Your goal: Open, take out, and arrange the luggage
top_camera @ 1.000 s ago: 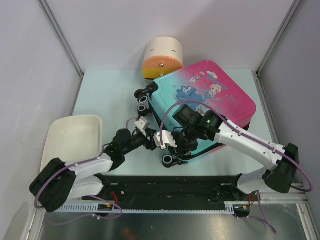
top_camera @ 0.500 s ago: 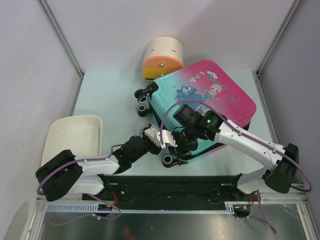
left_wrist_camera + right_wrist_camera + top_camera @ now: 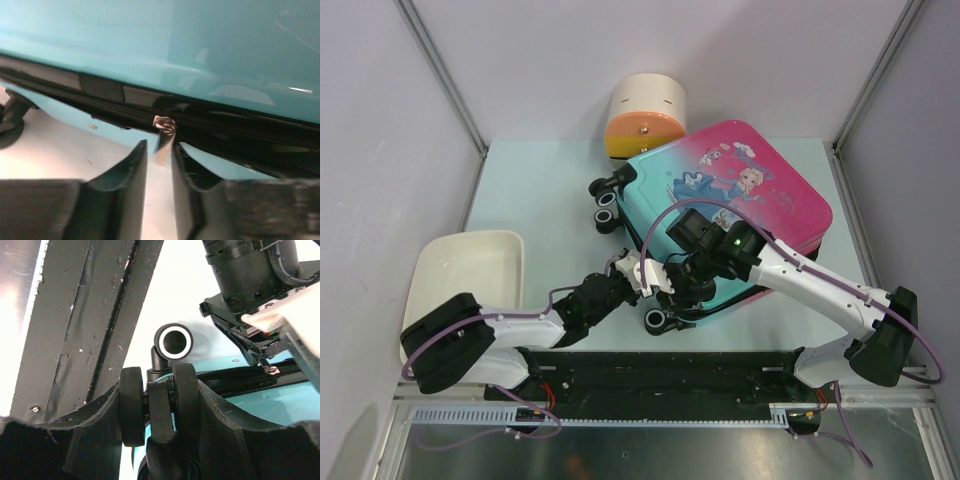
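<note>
The luggage (image 3: 740,190), a teal-to-pink hard-shell suitcase, lies flat on the table with its lid down. My left gripper (image 3: 642,272) is at its near-left edge. In the left wrist view the silver zipper pull (image 3: 164,135) hangs between the tips of my left gripper (image 3: 159,150). It lies against the right finger, and a narrow gap shows on the left side. My right gripper (image 3: 156,405) is shut on a black double wheel (image 3: 132,405) at the suitcase's near corner. A second wheel (image 3: 174,341) with a white ring sits just beyond it.
A cream cylindrical box (image 3: 645,120) with an orange front stands behind the suitcase's far-left corner. A white tray (image 3: 470,275) lies at the left edge of the table. Two more black wheels (image 3: 610,195) stick out on the suitcase's left. A dark rail (image 3: 670,370) runs along the near edge.
My left arm has reached rightward to the suitcase's near edge, and its jaws have narrowed around the zipper pull. The right arm and the suitcase have not moved.
</note>
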Controlling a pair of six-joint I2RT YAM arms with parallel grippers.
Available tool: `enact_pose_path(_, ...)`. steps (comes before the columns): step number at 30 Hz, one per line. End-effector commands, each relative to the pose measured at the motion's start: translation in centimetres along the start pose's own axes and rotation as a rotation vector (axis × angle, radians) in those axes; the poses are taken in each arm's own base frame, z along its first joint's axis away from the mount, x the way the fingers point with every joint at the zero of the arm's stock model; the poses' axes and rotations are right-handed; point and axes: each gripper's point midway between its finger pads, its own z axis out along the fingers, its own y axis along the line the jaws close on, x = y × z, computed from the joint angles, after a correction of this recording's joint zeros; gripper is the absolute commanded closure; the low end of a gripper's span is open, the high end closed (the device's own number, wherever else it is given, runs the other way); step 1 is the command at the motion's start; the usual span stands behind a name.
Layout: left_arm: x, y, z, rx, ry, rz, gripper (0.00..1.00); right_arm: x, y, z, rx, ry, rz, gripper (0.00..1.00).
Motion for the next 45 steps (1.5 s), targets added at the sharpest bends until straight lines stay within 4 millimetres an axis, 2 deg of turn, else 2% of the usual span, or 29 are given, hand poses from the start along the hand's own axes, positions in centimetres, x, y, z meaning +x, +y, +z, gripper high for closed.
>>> enact_pose_path(1, -3.8, -0.9, 0.4, 0.041, -0.144, 0.034, 0.77, -0.1, 0.8, -1.7, 0.026, -0.009, 0.1, 1.0)
enact_pose_path(2, -3.8, -0.9, 0.3, 0.044, -0.146, 0.034, 0.8, -0.1, 0.8, -1.8, 0.028, -0.008, 0.098, 1.0)
enact_pose_path(3, -3.8, -0.9, 0.2, 0.047, -0.146, 0.034, 0.87, 0.0, 0.7, -1.8, 0.03, -0.007, 0.099, 1.0)
enact_pose_path(5, -3.8, -0.9, -0.4, 0.067, -0.154, 0.027, 0.92, 0.0, 0.9, -1.9, 0.027, -0.005, 0.099, 1.0)
enact_pose_path(6, -3.7, -0.9, -0.6, 0.081, -0.151, 0.025, 0.99, 0.1, 0.9, -2.0, 0.029, -0.004, 0.099, 1.0)
enact_pose_path(7, -3.9, -0.4, -0.8, 0.083, -0.156, 0.0, 1.0, 0.2, 1.0, -2.1, 0.026, 0.0, 0.097, 1.0)
enact_pose_path(9, -3.4, -1.0, -1.1, 0.169, -0.119, -0.076, 1.0, 0.5, 1.2, -2.2, 0.022, 0.007, 0.097, 1.0)
enact_pose_path(10, -3.7, 0.5, -0.9, 0.152, -0.117, -0.115, 1.0, 0.6, 1.3, -2.3, 0.023, 0.01, 0.098, 1.0)
enact_pose_path(11, -3.6, -0.1, -1.0, 0.209, -0.1, -0.142, 1.0, 0.6, 1.5, -2.4, 0.02, 0.012, 0.095, 1.0)
enact_pose_path(15, -2.9, 1.3, -0.7, 0.21, -0.04, -0.26, 1.0, 1.2, 2.1, -2.5, 0.008, 0.027, 0.098, 1.0)
enact_pose_path(21, -2.6, 4.8, 0.7, 0.122, -0.012, -0.316, 1.0, 2.0, 3.7, -2.8, -0.045, 0.053, 0.087, 1.0)
enact_pose_path(24, -2.9, 7.0, 1.3, 0.064, -0.018, -0.332, 1.0, 2.9, 4.7, -2.8, -0.08, 0.085, 0.09, 1.0)
enact_pose_path(25, -3.2, 8.4, 1.5, 0.022, -0.029, -0.339, 1.0, 3.2, 5.0, -2.7, -0.09, 0.097, 0.097, 1.0)
enact_pose_path(28, -3.1, 10.7, 1.7, -0.04, -0.031, -0.346, 1.0, 3.7, 5.6, -3.1, -0.092, 0.108, 0.116, 1.0)
enact_pose_path(30, -2.9, 11.5, 1.7, -0.058, -0.027, -0.349, 1.0, 3.9, 6.1, -3.3, -0.092, 0.109, 0.128, 1.0)
enact_pose_path(36, -2.4, 16.2, 1.7, -0.171, -0.028, -0.404, 1.0, 4.9, 7.9, -4.1, -0.101, 0.127, 0.169, 1.0)
enact_pose_path(42, -1.8, 18.2, 1.8, -0.179, -0.019, -0.447, 1.0, 5.8, 9.1, -5.1, -0.099, 0.144, 0.216, 1.0)
enact_pose_path(44, -2.4, 18.8, 2.2, -0.161, -0.031, -0.423, 1.0, 6.3, 9.6, -5.6, -0.094, 0.153, 0.225, 1.0)
enact_pose_path(45, -2.1, 19.1, 2.4, -0.15, -0.024, -0.432, 1.0, 6.5, 9.9, -5.7, -0.094, 0.159, 0.227, 1.0)
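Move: The zipper pull hangs right at my left fingertips, barely 1 cm ahead and 1 cm to the right, level with them. From that hand, the luggage's far-corner wheels stand about 18 cm ahead and 8 cm left, roughly level, and the near lower wheel about 7 cm back, 4 cm right and 5 cm lower. My right hand already grips the near upper wheel; from it, the pull lies some 5 cm ahead, 8 cm left and 7 cm below. My left fingers shut on the zipper pull, then draw it along the luggage's side seam towards the far-corner wheels, some 11 cm forward and 9 cm left at nearly constant height, while the wrist rolls about 25 degrees counter-clockwise as seen from behind the hand. My right hand keeps its grip on the near upper wheel and, from midway, shifts about 5 cm right and 3 cm back, away from my left hand. ##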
